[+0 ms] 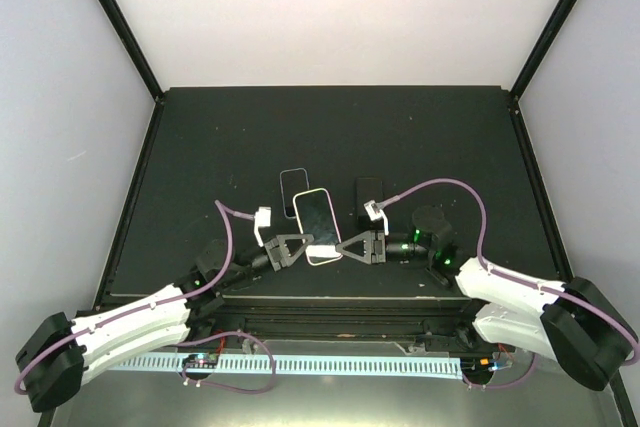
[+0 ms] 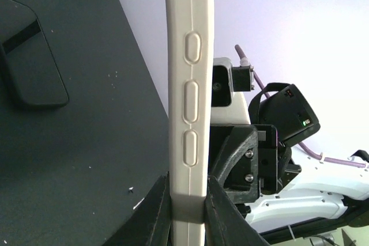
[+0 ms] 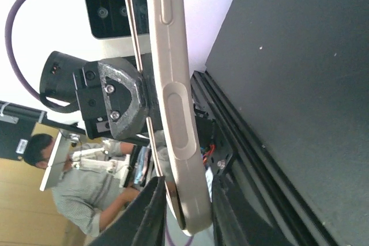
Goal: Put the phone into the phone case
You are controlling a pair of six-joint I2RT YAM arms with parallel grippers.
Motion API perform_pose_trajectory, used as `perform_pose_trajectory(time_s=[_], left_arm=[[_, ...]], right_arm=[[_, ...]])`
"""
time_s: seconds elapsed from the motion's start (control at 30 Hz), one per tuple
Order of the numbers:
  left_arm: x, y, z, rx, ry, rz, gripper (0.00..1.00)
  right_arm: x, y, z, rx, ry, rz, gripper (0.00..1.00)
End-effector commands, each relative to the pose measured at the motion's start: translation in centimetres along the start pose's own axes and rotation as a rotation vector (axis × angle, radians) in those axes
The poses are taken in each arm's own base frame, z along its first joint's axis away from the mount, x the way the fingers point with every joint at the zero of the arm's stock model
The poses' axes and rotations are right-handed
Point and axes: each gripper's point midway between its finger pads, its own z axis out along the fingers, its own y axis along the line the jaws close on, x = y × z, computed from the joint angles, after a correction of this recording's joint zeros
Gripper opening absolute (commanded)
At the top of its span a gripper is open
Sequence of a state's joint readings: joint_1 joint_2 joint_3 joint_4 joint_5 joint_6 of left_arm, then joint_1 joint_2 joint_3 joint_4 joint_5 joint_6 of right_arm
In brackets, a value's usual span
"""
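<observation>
A cream phone case (image 1: 318, 227) hangs above the table's middle, held between both grippers. The phone (image 1: 316, 215) lies in it with its dark screen up. My left gripper (image 1: 308, 245) is shut on the case's left long edge; in the left wrist view both fingers press the buttoned side of the case (image 2: 187, 84) at the gripper (image 2: 187, 211). My right gripper (image 1: 340, 247) holds the opposite edge. In the right wrist view its fingers (image 3: 151, 211) touch the case (image 3: 173, 84) on both sides, and the phone's thin metallic edge (image 3: 134, 33) stands slightly off the case.
A white-rimmed phone (image 1: 294, 187) lies flat just behind the held case. A black flat item (image 1: 370, 192) rests to its right and also appears in the left wrist view (image 2: 29, 67). The black table (image 1: 200, 147) has raised rails along its sides.
</observation>
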State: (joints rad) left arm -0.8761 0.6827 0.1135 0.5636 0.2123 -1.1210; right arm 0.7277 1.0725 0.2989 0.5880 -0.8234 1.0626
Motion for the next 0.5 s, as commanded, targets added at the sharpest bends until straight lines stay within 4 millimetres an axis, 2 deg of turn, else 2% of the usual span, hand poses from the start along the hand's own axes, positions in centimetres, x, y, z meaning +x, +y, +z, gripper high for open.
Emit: perform_pose_trajectory(time_s=[0.0, 0.17, 0.4, 0.43, 0.47], left_arm=[[-1.0, 0.0, 0.1, -0.016, -0.047, 0.033, 0.01], [-0.5, 1.7, 0.2, -0.101, -0.016, 0.066, 0.01], [-0.3, 2.3, 0.2, -0.123, -0.009, 0.067, 0.02], [-0.2, 2.5, 0.2, -0.134, -0.009, 0.061, 0.05], [-0.2, 2.8, 0.2, -0.146, -0.006, 0.052, 0.13]], right_arm=[[-0.5, 1.7, -0.1, -0.054, -0.026, -0.032, 0.18], [-0.9, 1.3, -0.1, -0.036, -0.046, 0.014, 0.02], [-1.1, 0.3, 0.1, 0.002, -0.059, 0.029, 0.01], [-1.1, 0.0, 0.2, 0.011, -0.057, 0.028, 0.01], [-1.1, -0.3, 0.2, 0.025, -0.054, 0.027, 0.01]])
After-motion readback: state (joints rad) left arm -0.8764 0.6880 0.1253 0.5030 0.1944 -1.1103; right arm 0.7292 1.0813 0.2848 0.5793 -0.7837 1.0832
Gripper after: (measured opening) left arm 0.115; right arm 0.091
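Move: Held roughly level between the hands, the phone case has its middle about 3 cm ahead of the left hand and 3 cm to its right, and about 4 cm ahead and 4 cm left of the right hand. On the table some 18 cm below the right hand, a white-rimmed phone lies about 23 cm ahead and 13 cm left, and a black phone roughly 20 cm ahead and 10 cm right. Right fingers shut on the phone case's near right corner; both hands sink about 1 cm, left still gripping. ##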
